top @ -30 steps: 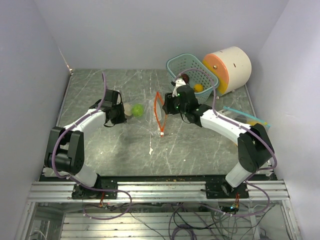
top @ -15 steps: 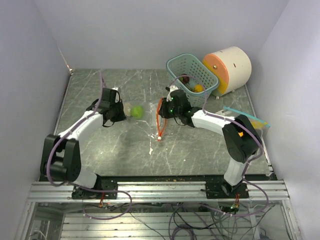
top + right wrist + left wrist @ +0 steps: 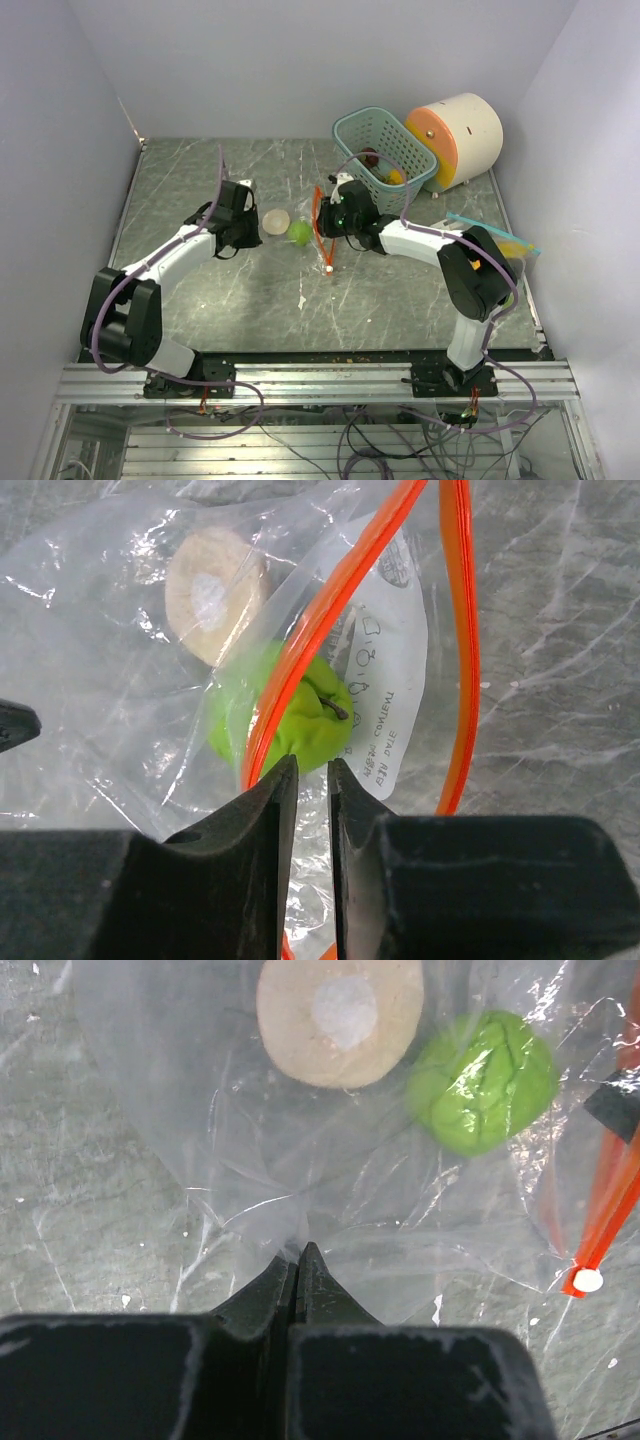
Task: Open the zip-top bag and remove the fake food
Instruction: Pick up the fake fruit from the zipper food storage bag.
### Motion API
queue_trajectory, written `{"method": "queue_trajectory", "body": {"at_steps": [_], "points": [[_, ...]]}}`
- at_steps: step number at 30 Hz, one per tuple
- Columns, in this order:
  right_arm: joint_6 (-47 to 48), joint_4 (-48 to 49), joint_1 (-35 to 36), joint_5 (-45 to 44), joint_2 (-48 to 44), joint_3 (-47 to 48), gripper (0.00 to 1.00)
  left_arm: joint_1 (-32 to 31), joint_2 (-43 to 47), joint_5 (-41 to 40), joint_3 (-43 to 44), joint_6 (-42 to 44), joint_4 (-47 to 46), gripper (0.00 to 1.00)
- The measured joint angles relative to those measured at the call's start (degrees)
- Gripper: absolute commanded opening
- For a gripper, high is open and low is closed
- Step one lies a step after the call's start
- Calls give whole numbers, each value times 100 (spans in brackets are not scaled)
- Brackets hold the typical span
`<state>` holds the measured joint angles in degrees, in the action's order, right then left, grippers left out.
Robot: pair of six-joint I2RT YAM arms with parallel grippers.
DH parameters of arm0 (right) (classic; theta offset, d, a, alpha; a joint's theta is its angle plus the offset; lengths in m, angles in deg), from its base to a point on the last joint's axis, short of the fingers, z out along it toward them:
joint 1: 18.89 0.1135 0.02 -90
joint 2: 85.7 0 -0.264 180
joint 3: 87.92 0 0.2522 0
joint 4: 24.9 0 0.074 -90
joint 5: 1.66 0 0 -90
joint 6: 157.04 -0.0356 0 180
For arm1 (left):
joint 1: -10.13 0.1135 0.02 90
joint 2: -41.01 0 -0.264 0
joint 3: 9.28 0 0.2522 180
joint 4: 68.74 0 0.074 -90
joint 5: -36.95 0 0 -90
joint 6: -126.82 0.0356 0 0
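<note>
The clear zip-top bag (image 3: 286,224) is held up at its closed end between the arms, its orange zip mouth (image 3: 318,225) gaping toward the right. Two pieces of fake food sit inside: a green fruit (image 3: 298,232) (image 3: 483,1082) (image 3: 300,725) near the mouth and a whitish round slice (image 3: 276,220) (image 3: 338,1020) (image 3: 215,590) behind it. My left gripper (image 3: 252,228) (image 3: 298,1252) is shut on the bag's closed end, pinching the film. At the mouth, my right gripper (image 3: 328,222) (image 3: 312,765) is open by a narrow gap, tips just short of the green fruit, nothing held.
A teal basket (image 3: 345,130) at the back right holds an orange piece (image 3: 397,176) and a dark one (image 3: 370,157). A big cream cylinder (image 3: 465,135) with an orange face lies beside it. Another clear bag with a teal strip (image 3: 490,230) lies by the right wall.
My right gripper came down at the bag mouth and narrowed. The left gripper shifted right with the bag's end, and both food pieces slid toward the mouth.
</note>
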<state>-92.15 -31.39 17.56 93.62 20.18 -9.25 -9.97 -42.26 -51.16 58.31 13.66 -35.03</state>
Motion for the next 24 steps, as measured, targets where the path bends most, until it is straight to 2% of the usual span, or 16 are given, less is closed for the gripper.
{"method": "queue_trajectory", "body": {"at_steps": [2,7,14,24], "points": [[-2,52,0,44,4,-15,23,2,-48,-26,0,0,42,7],[-48,195,-2,181,79,-103,42,2,-59,-33,0,-4,50,7],[-17,275,0,455,378,-107,47,2,-162,-31,0,-15,52,7],[85,551,0,828,450,-90,74,2,-188,-24,0,-22,52,7]]}}
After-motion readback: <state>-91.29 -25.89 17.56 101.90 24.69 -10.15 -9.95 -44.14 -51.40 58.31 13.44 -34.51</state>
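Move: The green pepper lies inside the bag about 5 cm to the right hand's left, some 1 cm ahead and 3 cm below it. The beige round slice is beyond it, roughly 10 cm left of this hand and 4 cm ahead. The zip slider sits about 8 cm back and 1 cm right. From the left hand, the pepper is about 9 cm right, 4 cm ahead and slightly lower. Down first, by about 3 cm and a little back, then left some 2 cm with a slight lift, the right hand works into the bag's orange-rimmed mouth towards the green pepper. Its fingers spread from nearly shut to about two-thirds open, and the wrist turns slightly counter-clockwise. The left hand sinks about 1 cm, still pinching the bag's far corner. ##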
